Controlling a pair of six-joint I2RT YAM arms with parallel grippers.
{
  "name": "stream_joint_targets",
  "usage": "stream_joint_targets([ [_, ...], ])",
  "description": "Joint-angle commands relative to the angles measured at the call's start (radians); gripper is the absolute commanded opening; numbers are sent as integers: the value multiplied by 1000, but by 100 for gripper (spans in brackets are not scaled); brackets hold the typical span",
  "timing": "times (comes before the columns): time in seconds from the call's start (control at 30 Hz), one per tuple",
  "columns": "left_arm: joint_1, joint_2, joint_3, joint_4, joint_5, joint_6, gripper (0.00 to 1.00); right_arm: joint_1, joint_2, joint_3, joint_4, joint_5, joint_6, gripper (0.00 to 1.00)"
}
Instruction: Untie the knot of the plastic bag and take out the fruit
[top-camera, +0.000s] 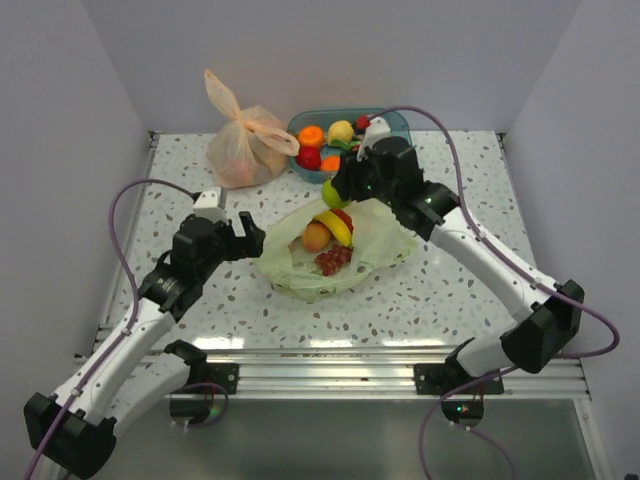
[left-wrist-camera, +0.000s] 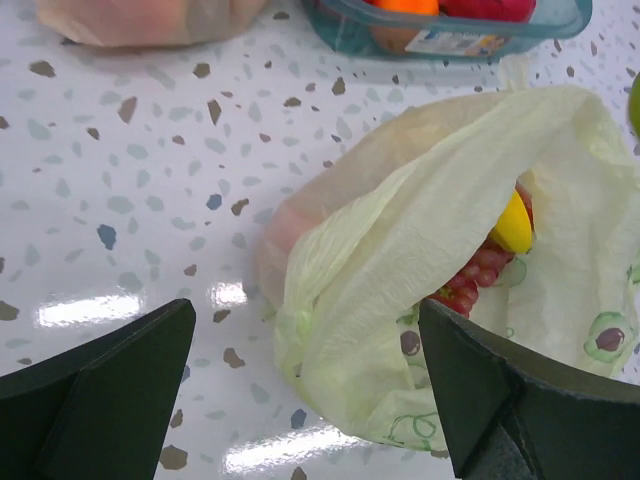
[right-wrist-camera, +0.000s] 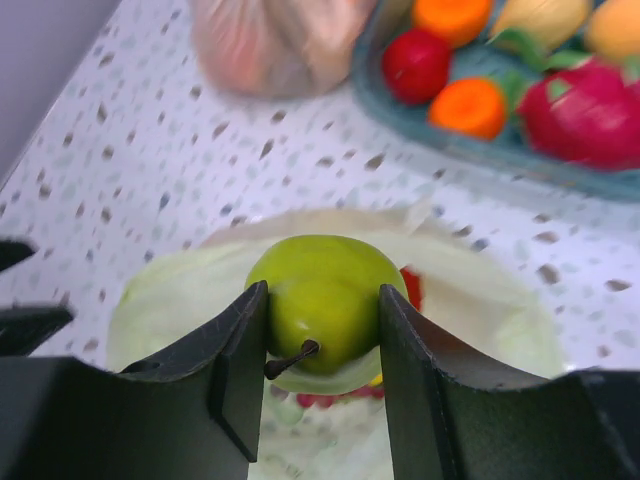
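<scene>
The pale green plastic bag (top-camera: 385, 245) lies open in the middle of the table, and the knot is out of view. Inside it rest fruit: a yellow banana (top-camera: 335, 228), a peach (top-camera: 316, 236) and dark red grapes (top-camera: 333, 260). My right gripper (right-wrist-camera: 323, 292) hangs over the bag's far edge, shut on a green stemmed fruit (right-wrist-camera: 320, 265); the same green fruit (top-camera: 331, 193) shows from above. My left gripper (left-wrist-camera: 307, 320) stands open just left of the bag (left-wrist-camera: 400, 270), its fingers straddling the bag's near left edge, holding nothing. Banana (left-wrist-camera: 512, 225) and grapes (left-wrist-camera: 470, 280) peek from the mouth.
A tied peach-orange bag (top-camera: 245, 140) sits at the back left. Beside it, a blue basket (top-camera: 398, 122) holds several fruits, just behind the right gripper. White walls close in the table on three sides.
</scene>
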Motion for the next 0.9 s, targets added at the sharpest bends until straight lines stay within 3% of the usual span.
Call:
stream_joint_targets([
  [0.0,4,-86,-30,32,-132,89,100,-126,49,143,-2,53,-52,0],
  [0.23,4,-177,-98,26,-188,152,100,-349,294,335,147,194,15,0],
  [0.6,4,-107,-108,49,-203,177,100,-457,736,631,331,276,8,3],
  [0.63,4,-97,-110,55,-198,180,100,-461,791,689,326,287,8,10],
  [0.67,3,-97,-108,54,-198,181,100,-461,817,714,326,287,8,10],
  [0.77,4,-85,-110,55,-203,181,100,-463,870,772,329,313,9,51],
  [0.8,4,-84,-111,55,-197,181,100,-463,868,775,333,314,8,75],
  [0.87,4,-80,-111,60,-189,183,100,-463,849,772,336,293,-4,90],
])
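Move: The right hand holds the green fruit above the open green bag, whose middle is about 20 cm down, 3 cm back and 2 cm to the right. The fruit's place is the right end of the basket, some 33 cm ahead, 18 cm right and 18 cm lower. In the basket the peach lies 6 cm left of that place and 4 cm farther out, the dragon fruit 4 cm left of it and 5 cm nearer. From the left hand the place is roughly 38 cm ahead, 38 cm right and 10 cm down. Forward and rightward in one quick arc, the right hand carries the green fruit away from the bag to the basket's right end, about 32 cm out, first rising a little, then sinking some 15 cm while it swings about 40 degrees clockwise; as it slows there, its fingers open and let go. The left hand, fingers open, shifts about 5 cm left, away from the bag. ##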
